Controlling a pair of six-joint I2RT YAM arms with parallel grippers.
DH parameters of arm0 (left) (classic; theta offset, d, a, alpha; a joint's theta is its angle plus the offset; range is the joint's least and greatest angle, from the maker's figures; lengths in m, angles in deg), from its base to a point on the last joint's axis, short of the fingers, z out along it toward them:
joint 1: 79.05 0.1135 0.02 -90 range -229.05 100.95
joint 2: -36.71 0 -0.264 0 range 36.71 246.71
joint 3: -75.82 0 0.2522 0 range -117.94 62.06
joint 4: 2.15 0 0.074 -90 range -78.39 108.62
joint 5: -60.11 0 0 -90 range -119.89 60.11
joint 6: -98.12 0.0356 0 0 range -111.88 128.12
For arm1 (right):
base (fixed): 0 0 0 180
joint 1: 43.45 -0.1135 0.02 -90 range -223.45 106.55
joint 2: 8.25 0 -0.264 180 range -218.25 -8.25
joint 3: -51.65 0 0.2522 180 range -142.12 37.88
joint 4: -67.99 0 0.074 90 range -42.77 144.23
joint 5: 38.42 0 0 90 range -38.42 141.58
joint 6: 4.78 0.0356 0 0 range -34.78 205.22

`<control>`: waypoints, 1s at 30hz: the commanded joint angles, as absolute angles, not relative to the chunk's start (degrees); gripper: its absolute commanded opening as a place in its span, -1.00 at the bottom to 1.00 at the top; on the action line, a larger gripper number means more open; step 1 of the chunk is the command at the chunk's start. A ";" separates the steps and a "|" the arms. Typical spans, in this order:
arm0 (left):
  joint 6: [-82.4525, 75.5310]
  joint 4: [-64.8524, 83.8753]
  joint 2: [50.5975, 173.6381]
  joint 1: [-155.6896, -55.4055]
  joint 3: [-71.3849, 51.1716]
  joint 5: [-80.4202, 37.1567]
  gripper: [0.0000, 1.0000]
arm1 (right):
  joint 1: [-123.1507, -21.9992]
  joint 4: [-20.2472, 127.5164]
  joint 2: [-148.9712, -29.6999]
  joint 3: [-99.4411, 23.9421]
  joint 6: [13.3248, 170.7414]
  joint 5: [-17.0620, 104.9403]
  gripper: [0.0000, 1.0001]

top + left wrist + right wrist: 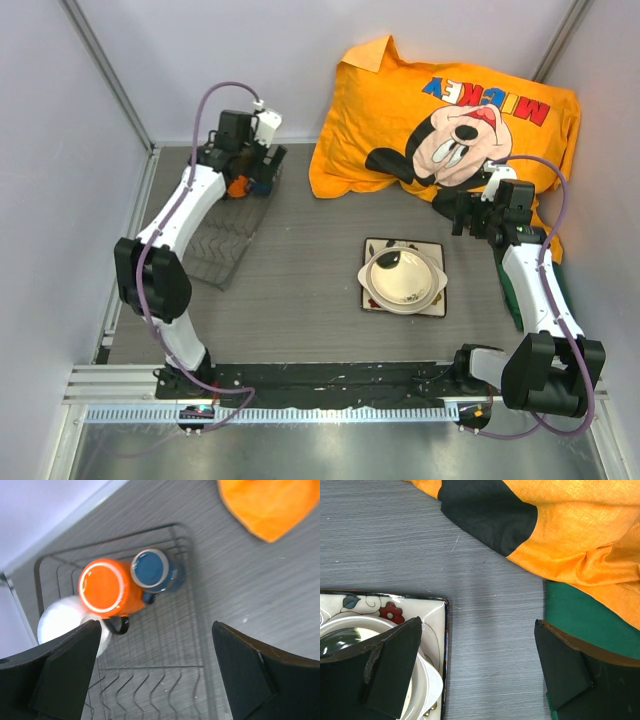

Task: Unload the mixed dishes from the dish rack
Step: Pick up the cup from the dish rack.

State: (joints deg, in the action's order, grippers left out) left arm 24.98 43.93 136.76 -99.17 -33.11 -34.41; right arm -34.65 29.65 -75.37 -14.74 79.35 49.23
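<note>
The dish rack (225,245) lies at the table's left, its dark wire grid (165,680) under my left gripper (156,665). That gripper is open, with nothing between the fingers. At the rack's far end stand an orange mug (102,586), mouth down, and a small dark-blue cup (151,569) touching it. A small white bowl (60,622) sits beside the mug, partly hidden by my left finger. On the table's middle lies the square flowered plate (432,300) with the large cream bowl (403,278) on it. My right gripper (477,665) hangs open over bare table just right of the plate (432,615).
An orange Mickey pillow (450,110) fills the back right corner, and its edge shows in the right wrist view as the orange pillow (580,540). A green cloth (580,620) lies under my right arm. Walls close the table on the left, back and right.
</note>
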 commanded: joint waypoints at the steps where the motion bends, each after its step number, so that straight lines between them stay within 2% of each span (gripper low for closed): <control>1: 21.31 45.80 140.33 -93.21 -38.30 -27.00 0.99 | -34.57 30.32 -74.08 -17.22 79.68 48.50 0.97; 12: 16.30 49.85 149.03 -84.33 -46.39 -27.61 0.99 | -34.92 29.80 -74.00 -17.40 79.51 48.15 0.97; 18: 16.73 49.58 150.88 -83.88 -47.27 -24.89 0.99 | -35.01 29.71 -74.26 -17.40 79.42 48.15 0.97; 30: 23.40 58.98 160.28 -83.97 -61.59 -15.40 0.99 | -35.10 29.80 -74.88 -17.40 79.15 48.33 0.97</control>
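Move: The blue cup, standing in the far right corner of the dish rack, is about 10 cm ahead of the left hand, some 3 cm to its left and roughly 17 cm below it. Level with it in reach, the orange cup sits about 10 cm to the hand's left, with the white cup beyond at some 18 cm left and 9 cm ahead. From the right hand, the blue cup lies about 18 cm ahead, 54 cm left and 10 cm below. Empty and already wide open, the left hand comes in over the far end of the rack towards the cups, travelling about 8 cm forward and 8 cm left while sinking some 5 cm. It first swings about 10 cm left, then eases back some 2 cm to the right, towards the blue cup's side, still going forward; the wrist tips the fingers down and lowers its left side by about 10 degrees each, turning a net 10 degrees counter-clockwise, and nothing is touched. ##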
